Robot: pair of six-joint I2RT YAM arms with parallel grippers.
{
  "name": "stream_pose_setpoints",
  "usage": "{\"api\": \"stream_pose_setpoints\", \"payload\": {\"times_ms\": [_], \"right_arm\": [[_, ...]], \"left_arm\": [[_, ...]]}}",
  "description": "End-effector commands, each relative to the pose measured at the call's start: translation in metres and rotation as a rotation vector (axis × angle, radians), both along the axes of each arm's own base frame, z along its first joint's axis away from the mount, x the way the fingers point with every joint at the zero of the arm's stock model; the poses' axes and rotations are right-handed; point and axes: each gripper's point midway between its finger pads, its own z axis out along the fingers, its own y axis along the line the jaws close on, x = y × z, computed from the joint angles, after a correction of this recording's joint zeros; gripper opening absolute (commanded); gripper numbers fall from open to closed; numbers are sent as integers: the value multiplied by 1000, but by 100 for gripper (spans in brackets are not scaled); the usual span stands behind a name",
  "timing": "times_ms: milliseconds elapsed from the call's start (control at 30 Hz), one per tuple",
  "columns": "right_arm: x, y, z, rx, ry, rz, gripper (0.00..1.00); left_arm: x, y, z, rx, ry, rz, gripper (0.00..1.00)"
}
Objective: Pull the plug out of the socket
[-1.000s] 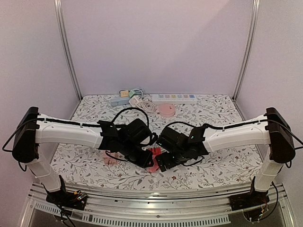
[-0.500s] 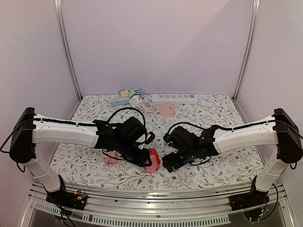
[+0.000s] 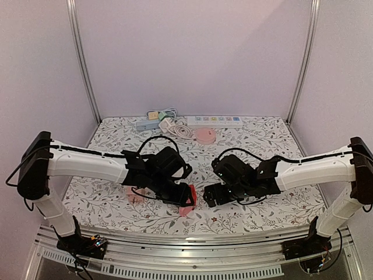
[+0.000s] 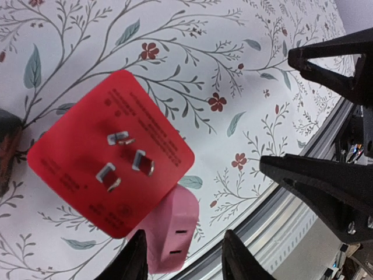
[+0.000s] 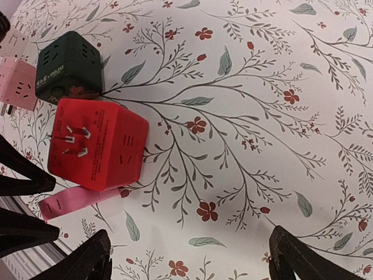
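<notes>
A red cube plug [image 4: 111, 154] lies on the floral table with its three metal prongs bare and facing up. It leans on a pink cube socket [image 4: 172, 233], whose side slots show. From above, the red plug [image 3: 187, 193] sits over the pink socket [image 3: 185, 209] near the table's front edge. My left gripper [image 4: 183, 262] hovers just over them, open, holding nothing. My right gripper [image 5: 192, 262] stands wide open to the right of the red plug [image 5: 96, 146], apart from it, with only bare tablecloth between its fingers.
A dark green cube [image 5: 70, 67] and another pink cube [image 5: 17, 81] lie to the left of the red plug. At the back of the table are a white power strip [image 3: 213, 121], a round pink socket [image 3: 204, 136] and a white plug with coiled cable [image 3: 172, 125]. The table's front metal rail [image 4: 274, 233] runs close by.
My left gripper has opened and let go of the red plug, which now rests on the pink socket. The right arm has drawn back to the right.
</notes>
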Motion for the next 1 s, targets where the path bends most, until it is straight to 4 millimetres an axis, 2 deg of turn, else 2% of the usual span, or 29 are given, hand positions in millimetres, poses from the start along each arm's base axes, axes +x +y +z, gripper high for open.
{"api": "stream_pose_setpoints", "payload": {"times_ms": [0,200,400,600,733,867,967], "right_arm": [[3,-8,11,24,-22,-55,92],[2,-12,14,28,-27,-72,92],[-3,-10,17,27,-34,-72,93],[-18,-4,24,21,-34,-55,95],[-22,2,29,27,-24,-93,94],[-25,9,23,18,4,-122,94],[-28,19,23,18,5,-117,94]], "left_arm": [[-6,-20,3,-66,23,-5,45],[-17,-30,3,-86,49,-19,47],[-22,-25,11,-92,38,-5,48],[-11,6,31,-46,-79,46,62],[-1,32,45,-24,-143,88,68],[9,56,45,19,-163,133,73],[14,65,50,29,-200,148,80]]}}
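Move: The pink socket lies between the left fingertips, roughly 2 cm below the hand point. The red plug, pins showing, is about 4 cm ahead of that hand and 1 cm to its right; the green cube is some 6 cm ahead and 6 cm to its left. From the right hand, the socket is about 7 cm left and 3 cm back, the red plug 7 cm left and 1 cm ahead, all a few centimetres lower. The pink socket and red plug are left on the table: the left hand first edges about 2 cm right and 2 cm back, staying low, then lifts some 6 cm and swings left away from them, its fingers opening much wider. The right hand, empty and wide open, rises a little, draws back about 2.5 cm beside the pair, then rises again while drifting left. ##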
